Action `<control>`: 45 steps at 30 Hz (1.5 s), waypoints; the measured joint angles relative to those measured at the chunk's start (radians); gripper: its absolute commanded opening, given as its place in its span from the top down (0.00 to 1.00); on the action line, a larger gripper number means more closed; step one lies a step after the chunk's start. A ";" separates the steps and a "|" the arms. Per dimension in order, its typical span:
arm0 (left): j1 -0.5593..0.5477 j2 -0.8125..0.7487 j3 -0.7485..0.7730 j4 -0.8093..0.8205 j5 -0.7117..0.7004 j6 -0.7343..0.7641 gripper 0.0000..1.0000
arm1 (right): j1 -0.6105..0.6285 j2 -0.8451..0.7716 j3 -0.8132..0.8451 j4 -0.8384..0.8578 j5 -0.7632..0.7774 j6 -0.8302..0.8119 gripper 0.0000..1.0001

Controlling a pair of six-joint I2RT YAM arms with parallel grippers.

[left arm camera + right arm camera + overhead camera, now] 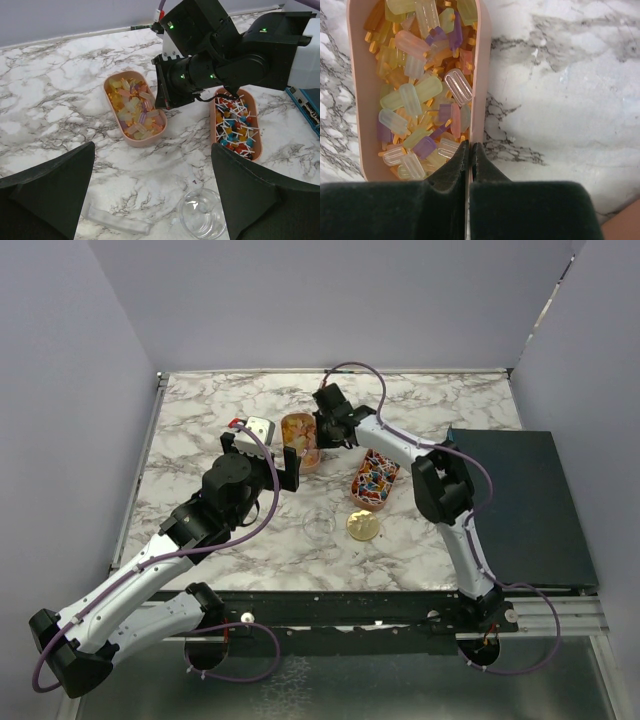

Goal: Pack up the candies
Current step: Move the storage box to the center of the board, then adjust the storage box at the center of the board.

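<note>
The orange-yellow candies [298, 433] fill an oval pink tray [107, 95]; they also show in the left wrist view [132, 110] and the right wrist view [415, 90]. My right gripper [470, 147] is shut on that tray's right wall [479, 75], one finger inside and one outside; it also shows in the top view [322, 435]. The mixed red, blue and white candies [235, 125] lie in a second tray [375, 480] to the right. My left gripper [152, 200] is open and empty, above the table near a clear round jar [201, 212].
A gold lid [363, 526] lies beside the clear jar [319, 524]. A clear plastic strip [117, 221] lies on the marble left of the jar. A dark mat [520, 505] covers the table's right side. Grey walls stand round the table.
</note>
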 measured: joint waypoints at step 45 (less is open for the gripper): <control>0.000 0.010 0.000 -0.007 -0.020 0.008 0.01 | 0.069 -0.549 -0.637 0.093 0.293 0.146 0.73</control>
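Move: My right fingers already pinch the right wall of the storage box with the jelly candies, towards its near end. The box's middle lies about 6 cm to my left, 2 cm ahead and 2 cm down. The lollipop box is roughly 18 cm right and 10 cm back; the glass bowl is straight back some 25 cm, across bare marble. From my left hand, the candy box is about 20 cm ahead, 3 cm right and 25 cm below. Keeping my right hand's pinch on the wall, I drag the candy box about 8 cm back and a little right along the marble, staying level. Then I open the fingers partway, let go and rise about 7 cm, swing right towards the lollipop box's near left rim, and start to sink again, the wrist turning slightly clockwise. ##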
